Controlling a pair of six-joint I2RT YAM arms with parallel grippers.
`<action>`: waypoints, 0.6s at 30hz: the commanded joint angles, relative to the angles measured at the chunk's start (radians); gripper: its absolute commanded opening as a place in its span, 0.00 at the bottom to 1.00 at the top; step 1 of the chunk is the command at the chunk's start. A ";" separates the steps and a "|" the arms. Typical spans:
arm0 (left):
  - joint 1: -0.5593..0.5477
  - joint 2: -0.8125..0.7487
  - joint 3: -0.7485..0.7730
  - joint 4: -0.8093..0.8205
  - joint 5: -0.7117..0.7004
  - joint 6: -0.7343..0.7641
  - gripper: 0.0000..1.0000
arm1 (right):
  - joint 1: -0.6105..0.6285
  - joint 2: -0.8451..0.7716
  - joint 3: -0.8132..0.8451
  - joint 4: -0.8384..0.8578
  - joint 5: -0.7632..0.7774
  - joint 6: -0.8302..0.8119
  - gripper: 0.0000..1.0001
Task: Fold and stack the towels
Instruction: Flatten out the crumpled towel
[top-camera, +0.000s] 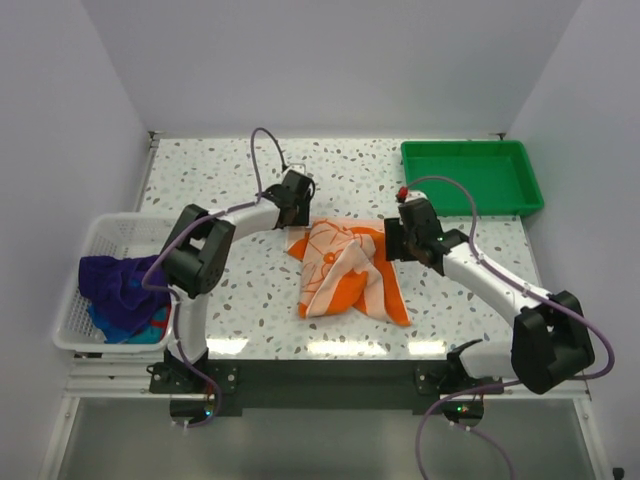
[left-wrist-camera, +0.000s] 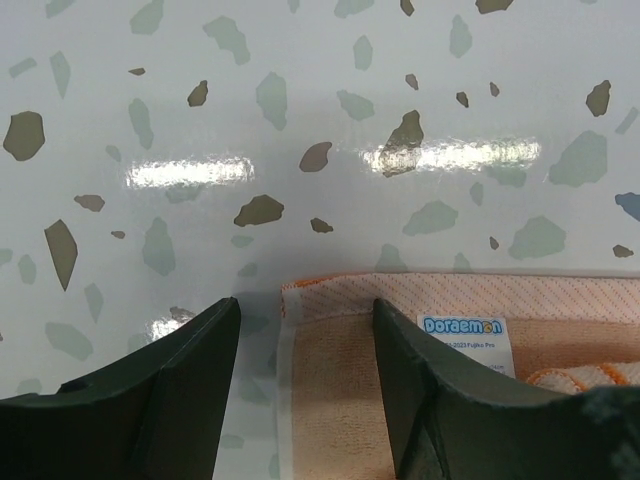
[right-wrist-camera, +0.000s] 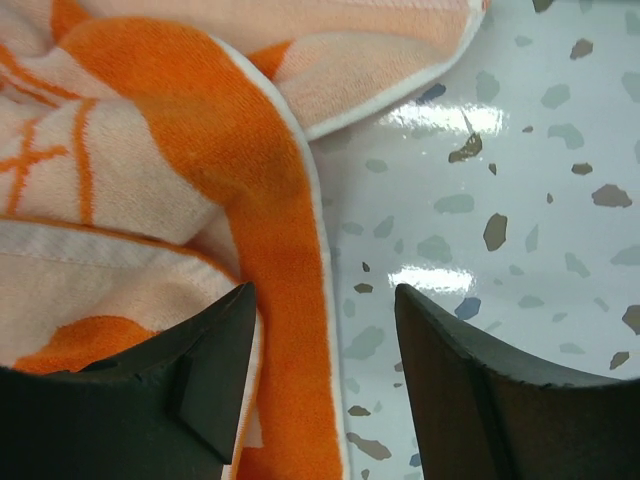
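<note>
An orange-and-white towel (top-camera: 345, 270) lies crumpled in the middle of the table. My left gripper (top-camera: 298, 212) hovers at its far left corner, jaws open. In the left wrist view that gripper (left-wrist-camera: 306, 305) straddles the pale towel corner (left-wrist-camera: 335, 380), which carries a Doraemon label (left-wrist-camera: 463, 328). At the towel's right edge is my right gripper (top-camera: 392, 240), also open. The right wrist view shows this gripper (right-wrist-camera: 325, 290) with the orange towel border (right-wrist-camera: 290, 300) between its jaws. A dark purple towel (top-camera: 115, 280) and a blue towel (top-camera: 135, 328) lie bunched in the basket.
A white mesh basket (top-camera: 100, 225) sits at the table's left edge. A green plastic tray (top-camera: 470, 180) stands at the back right. Speckled tabletop (top-camera: 220, 165) surrounds the orange towel. White walls close in the left, back and right sides.
</note>
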 joint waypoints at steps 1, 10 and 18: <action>-0.039 0.038 -0.009 -0.064 -0.032 0.020 0.60 | 0.015 -0.014 0.084 0.003 -0.028 -0.048 0.62; -0.056 0.018 -0.124 -0.044 -0.015 -0.040 0.16 | 0.115 0.147 0.240 0.066 -0.088 -0.053 0.64; -0.032 -0.014 -0.128 -0.053 -0.041 -0.045 0.00 | 0.161 0.298 0.276 0.058 -0.231 -0.036 0.58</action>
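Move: Directly under the left fingertips, about 1 cm down, is the crumpled towel's far-left corner. The white tag lies some 4 cm to the right of that corner and 1 cm nearer the base; an orange flap juts out roughly 6 cm back of it. From the right hand, the towel's crumpled middle is about 12 cm left, 3 cm forward and 6 cm below, with the right orange edge almost straight beneath, 7 cm down. Pinching the towel's far-left corner, the left fingers close from over half open to nearly shut while the hand shifts about 1.5 cm right and 1.5 cm back. The open right hand swings some 11 cm left and a little forward, arching up about 4 cm and sinking back almost as much, turning about 15 degrees counter-clockwise, from the right edge to above the crumpled middle, still clear of the cloth. ##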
